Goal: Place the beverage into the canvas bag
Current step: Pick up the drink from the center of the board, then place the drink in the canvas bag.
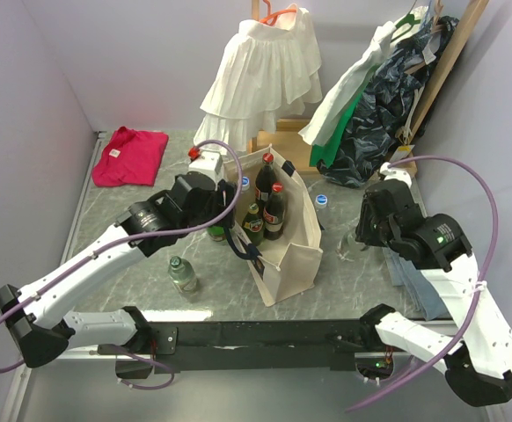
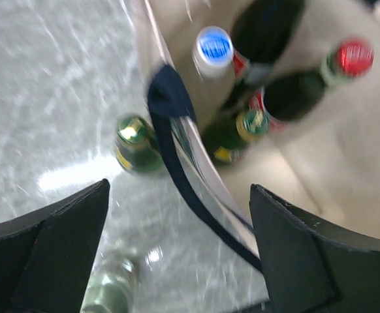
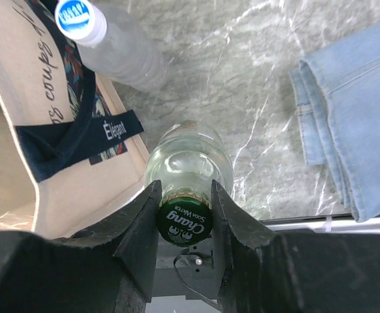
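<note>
The canvas bag (image 1: 284, 257) stands upright mid-table, cream with navy handles, and holds several bottles (image 1: 269, 207). My right gripper (image 3: 185, 195) is shut on the neck of a beverage, a clear glass soda-water bottle (image 3: 190, 160) with a green cap, just right of the bag (image 3: 20, 137). In the top view this gripper (image 1: 362, 232) and bottle (image 1: 347, 244) are beside the bag's right wall. My left gripper (image 2: 180, 195) is open over the bag's left rim, straddling a navy handle (image 2: 170, 124) without touching it; in the top view this gripper (image 1: 231, 209) sits there.
A green bottle (image 2: 134, 140) stands outside the bag's left wall, and a clear green-capped bottle (image 1: 183, 274) stands nearer the front. A blue-capped plastic bottle (image 3: 80, 18) is right of the bag. Folded jeans (image 3: 353, 117) lie at the right, a pink cloth (image 1: 129, 156) far left, hanging clothes (image 1: 265, 75) behind.
</note>
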Robot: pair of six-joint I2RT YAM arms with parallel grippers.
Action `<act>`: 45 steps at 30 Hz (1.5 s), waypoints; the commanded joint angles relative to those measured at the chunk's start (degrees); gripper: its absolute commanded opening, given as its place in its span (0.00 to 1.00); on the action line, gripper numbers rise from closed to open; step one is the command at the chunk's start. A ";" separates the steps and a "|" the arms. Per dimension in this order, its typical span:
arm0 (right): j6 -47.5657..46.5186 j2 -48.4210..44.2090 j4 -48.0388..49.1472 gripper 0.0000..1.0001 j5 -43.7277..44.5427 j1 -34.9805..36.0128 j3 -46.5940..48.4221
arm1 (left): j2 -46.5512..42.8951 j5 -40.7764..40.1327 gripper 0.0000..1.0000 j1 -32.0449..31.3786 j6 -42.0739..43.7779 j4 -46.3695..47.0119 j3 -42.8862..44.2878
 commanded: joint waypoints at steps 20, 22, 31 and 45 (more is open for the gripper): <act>-3.57 4.15 2.09 0.00 5.89 -0.29 15.96 | -3.06 17.88 0.62 -0.03 -3.92 -8.54 -1.26; -4.01 4.42 2.08 0.00 5.98 -0.38 16.67 | -3.41 17.18 0.60 -0.03 -4.09 -9.51 -1.43; -5.94 7.23 1.91 0.00 5.54 -0.21 24.13 | -4.91 18.67 0.40 -0.03 -5.49 -8.46 -4.07; -10.25 16.63 1.12 0.00 0.62 -0.29 43.29 | -2.54 20.60 0.11 -0.03 -5.23 -5.21 -2.58</act>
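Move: At the left hand's right, 2 cm over and some 7 cm back, runs the stretch of the canvas bag's left rim it goes for, about 3 cm lower. A green bottle stands in the bag about 8 cm to this hand's right, level with it, and another soda bottle about 12 cm back and 11 cm left, both nearly 20 cm below. From the right hand, holding the soda water bottle, the bag's middle lies about 20 cm left, 5 cm ahead and 15 cm down; a water bottle is 12 cm ahead, 7 cm left. Drawing back about 7 cm, sinking 3 and edging right, the left hand tips its fingers further down and turns slightly clockwise while they close from wide to nearly shut, pinching the bag's near-left rim. The right arm keeps its grip on the bottle's cap and lifts it some 14 cm, a little forward too, tilting the fingers up about 15 degrees. ##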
